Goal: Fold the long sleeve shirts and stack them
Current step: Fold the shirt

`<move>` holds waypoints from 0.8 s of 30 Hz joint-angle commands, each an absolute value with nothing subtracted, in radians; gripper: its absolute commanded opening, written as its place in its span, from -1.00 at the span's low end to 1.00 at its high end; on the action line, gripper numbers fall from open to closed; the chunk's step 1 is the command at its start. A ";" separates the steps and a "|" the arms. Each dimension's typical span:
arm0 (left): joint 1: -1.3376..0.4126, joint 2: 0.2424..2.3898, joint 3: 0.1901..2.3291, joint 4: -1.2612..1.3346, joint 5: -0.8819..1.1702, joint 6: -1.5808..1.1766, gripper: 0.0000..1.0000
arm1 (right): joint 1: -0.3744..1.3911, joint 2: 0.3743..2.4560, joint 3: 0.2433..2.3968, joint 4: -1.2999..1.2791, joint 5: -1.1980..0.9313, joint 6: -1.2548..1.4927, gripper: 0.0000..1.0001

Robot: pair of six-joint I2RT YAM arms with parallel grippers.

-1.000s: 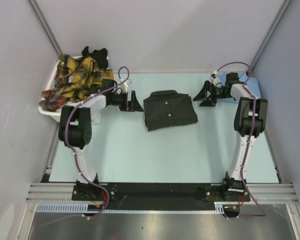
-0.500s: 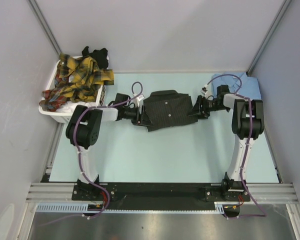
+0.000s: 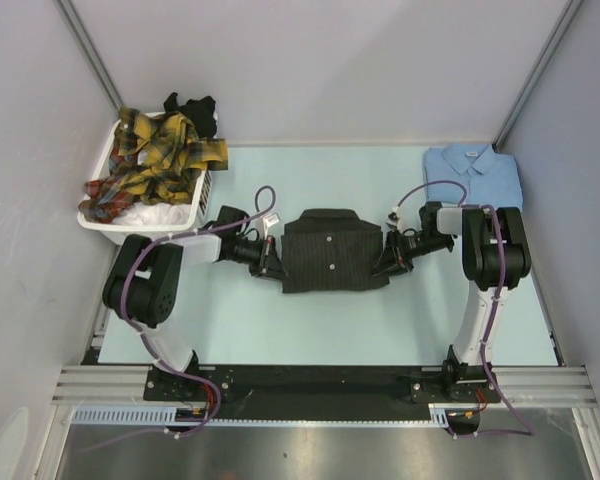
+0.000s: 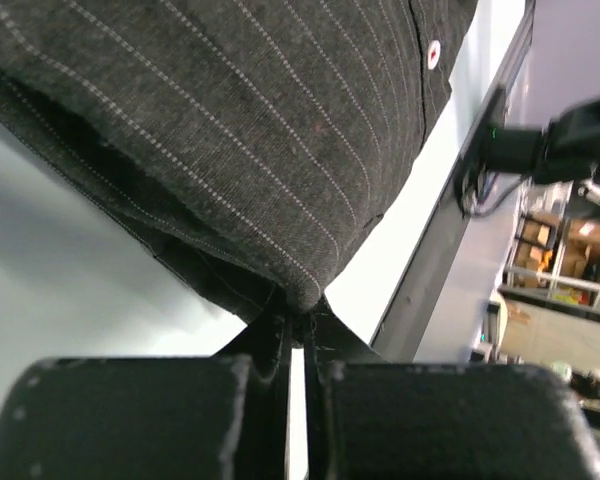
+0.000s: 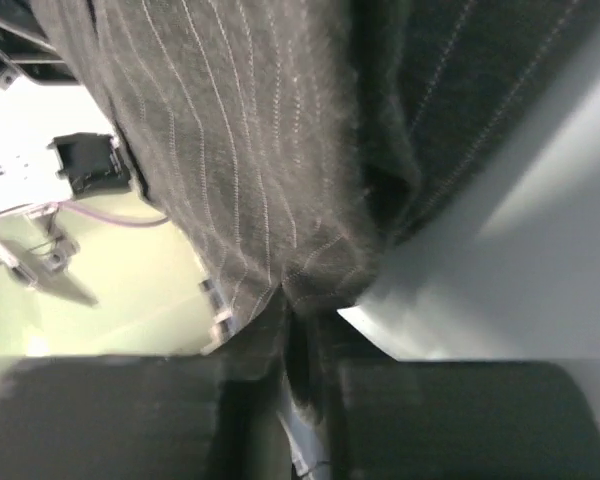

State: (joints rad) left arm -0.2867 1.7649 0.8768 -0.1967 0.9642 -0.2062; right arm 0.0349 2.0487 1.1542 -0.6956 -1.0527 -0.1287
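Note:
A folded charcoal-black pinstriped shirt (image 3: 332, 252) with pale buttons lies at the table's middle. My left gripper (image 3: 271, 262) is shut on its lower left edge, and the pinched cloth (image 4: 300, 290) bunches between the jaws in the left wrist view. My right gripper (image 3: 388, 262) is shut on its lower right edge, where the striped cloth (image 5: 310, 285) folds into the closed jaws. A folded light blue shirt (image 3: 473, 172) lies at the back right corner. Yellow-red plaid shirts (image 3: 155, 160) are heaped in the basket.
A white laundry basket (image 3: 140, 218) stands at the back left, with a black garment (image 3: 193, 108) draped over its far rim. Grey walls close in the pale blue table (image 3: 310, 320) on three sides.
Both grippers came in from the sides, shifted toward me and shut on the black shirt's edges. The shirt slid slightly nearer and squared up. The blue shirt is now uncovered.

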 commanded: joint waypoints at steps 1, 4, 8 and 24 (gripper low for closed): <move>-0.276 1.671 0.850 -0.349 0.980 -0.077 -0.47 | 0.034 2.008 1.146 -0.983 -1.086 -0.299 -0.16; -0.221 1.625 0.859 -0.367 0.951 -0.052 0.04 | -0.029 1.974 1.193 -1.035 -1.062 -0.357 0.16; -0.186 1.611 0.946 -0.399 0.917 -0.002 0.18 | -0.080 1.971 1.337 -1.060 -0.988 -0.423 0.25; -0.196 1.927 1.272 -0.328 0.840 0.015 0.19 | 0.043 2.158 1.648 -0.933 -0.936 -0.466 0.24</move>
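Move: The dark striped shirt's folded panel lies between the hands, its near corners pinched in them. For the left hand, the panel's far-left corner is about 12 cm straight ahead and a centimetre lower; for the right hand, the far-right corner is likewise 12 cm straight ahead, a centimetre below. The collar part sticks out beyond, 15 cm ahead and 13 cm left of the right hand. The folded blue shirt is roughly 24 cm ahead and 24 cm right of it. The shirt's near corners come free as both hands open their fingers to a bit over half, easing back a few centimetres towards the bases. Then both swing outward off its sides, rise and travel forward to the panel's far corners, ending about 10 cm ahead of the start and dipping again, wrists rolled some 15 to 20 degrees, fingers still open. ##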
